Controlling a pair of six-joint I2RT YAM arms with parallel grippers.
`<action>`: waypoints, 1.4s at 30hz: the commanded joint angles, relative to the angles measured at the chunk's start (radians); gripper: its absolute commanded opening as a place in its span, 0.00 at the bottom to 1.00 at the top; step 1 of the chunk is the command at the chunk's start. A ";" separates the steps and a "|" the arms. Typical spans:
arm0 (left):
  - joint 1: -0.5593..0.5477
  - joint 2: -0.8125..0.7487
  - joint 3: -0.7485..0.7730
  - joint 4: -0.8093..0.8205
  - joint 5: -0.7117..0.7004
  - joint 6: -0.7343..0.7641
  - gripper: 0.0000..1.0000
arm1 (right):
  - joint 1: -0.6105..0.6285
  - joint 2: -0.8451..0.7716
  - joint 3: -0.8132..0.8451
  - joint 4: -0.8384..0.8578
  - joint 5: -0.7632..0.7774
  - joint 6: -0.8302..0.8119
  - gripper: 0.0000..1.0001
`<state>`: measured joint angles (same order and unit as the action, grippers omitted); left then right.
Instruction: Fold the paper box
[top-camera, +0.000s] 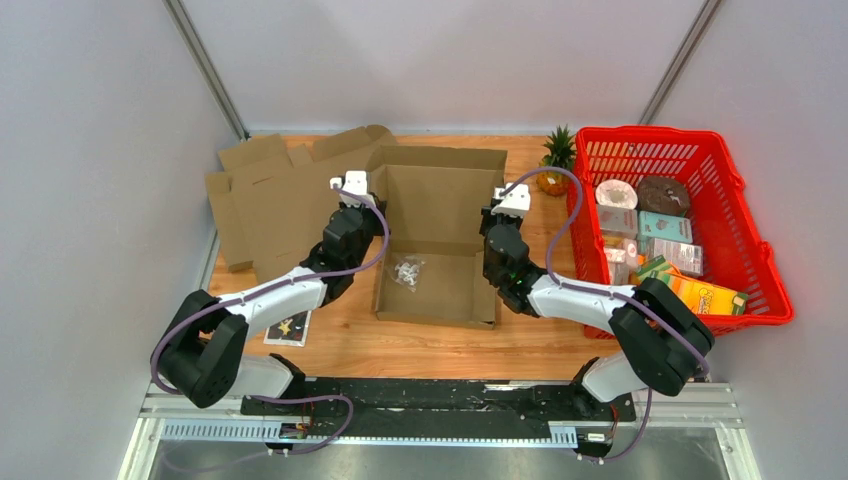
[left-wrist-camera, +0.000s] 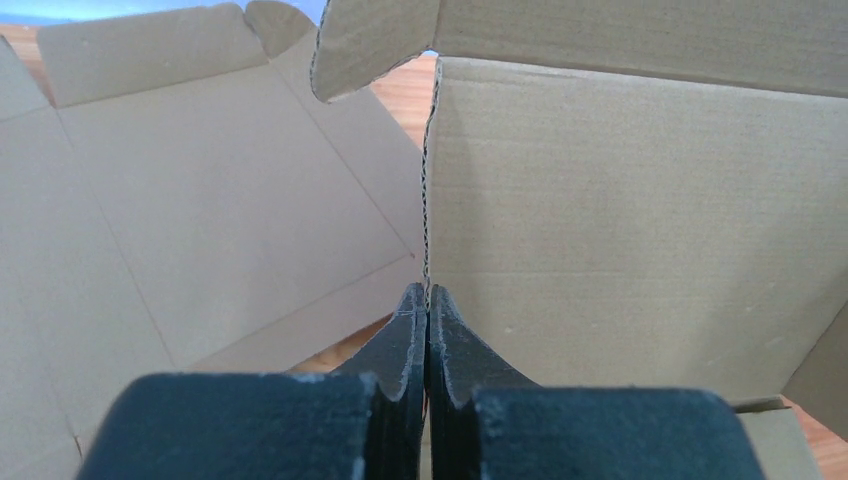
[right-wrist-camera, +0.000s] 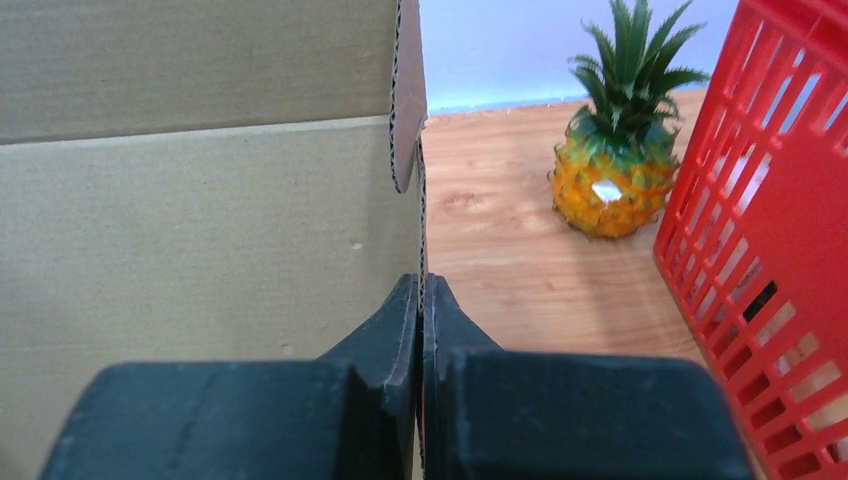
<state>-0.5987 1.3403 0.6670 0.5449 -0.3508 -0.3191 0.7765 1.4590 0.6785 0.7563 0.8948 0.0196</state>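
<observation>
The brown paper box lies half folded in the middle of the table, its lid flap standing up at the back. My left gripper is shut on the left edge of the box's raised lid; in the left wrist view the fingertips pinch the corrugated edge. On the opposite side, my right gripper is shut on the right edge of the raised lid, the cardboard edge caught between its fingertips. A small clear plastic bag lies on the box floor.
Flat cardboard sheets lie at the back left, close to the left arm. A red basket full of packets stands at the right. A toy pineapple sits between box and basket. A dark card lies near the left arm.
</observation>
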 joint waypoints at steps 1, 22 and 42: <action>-0.016 0.005 -0.093 0.243 0.079 -0.040 0.00 | 0.023 -0.028 -0.077 0.117 -0.091 0.097 0.02; -0.099 -0.107 -0.403 0.333 0.013 -0.205 0.00 | 0.296 -0.120 -0.273 -0.196 0.118 0.388 0.16; -0.173 -0.182 -0.514 0.342 -0.071 -0.230 0.00 | 0.362 -0.610 -0.154 -1.425 -0.238 0.898 0.87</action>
<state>-0.7525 1.1606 0.1856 0.9325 -0.4225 -0.5232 1.1320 0.9455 0.4622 -0.3477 0.8574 0.8074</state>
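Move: Both hands have the upright lid of the paper box pinched at its side flaps. The open tray it folds down to has its middle roughly 8 cm back from the left hand, 11 cm to its right and 13 cm below. The bag of white parts inside is about 5 cm back and 6 cm right of that hand; flat cardboard lies some 10 cm ahead and 15 cm left. From the right hand the tray's middle is about 8 cm back, 11 cm left and 13 cm down, the pineapple 14 cm ahead and 13 cm right. Back towards the base and then downwards too, both hands swing the lid over the tray. The left goes about 9 cm back and 5 cm down, rolling its left side down, fingers still shut on the flap. The right travels farther, some 17 cm back and 11 cm down beside the tray's right wall, tips its fingers downward late on and opens them wide, letting go of its flap. ##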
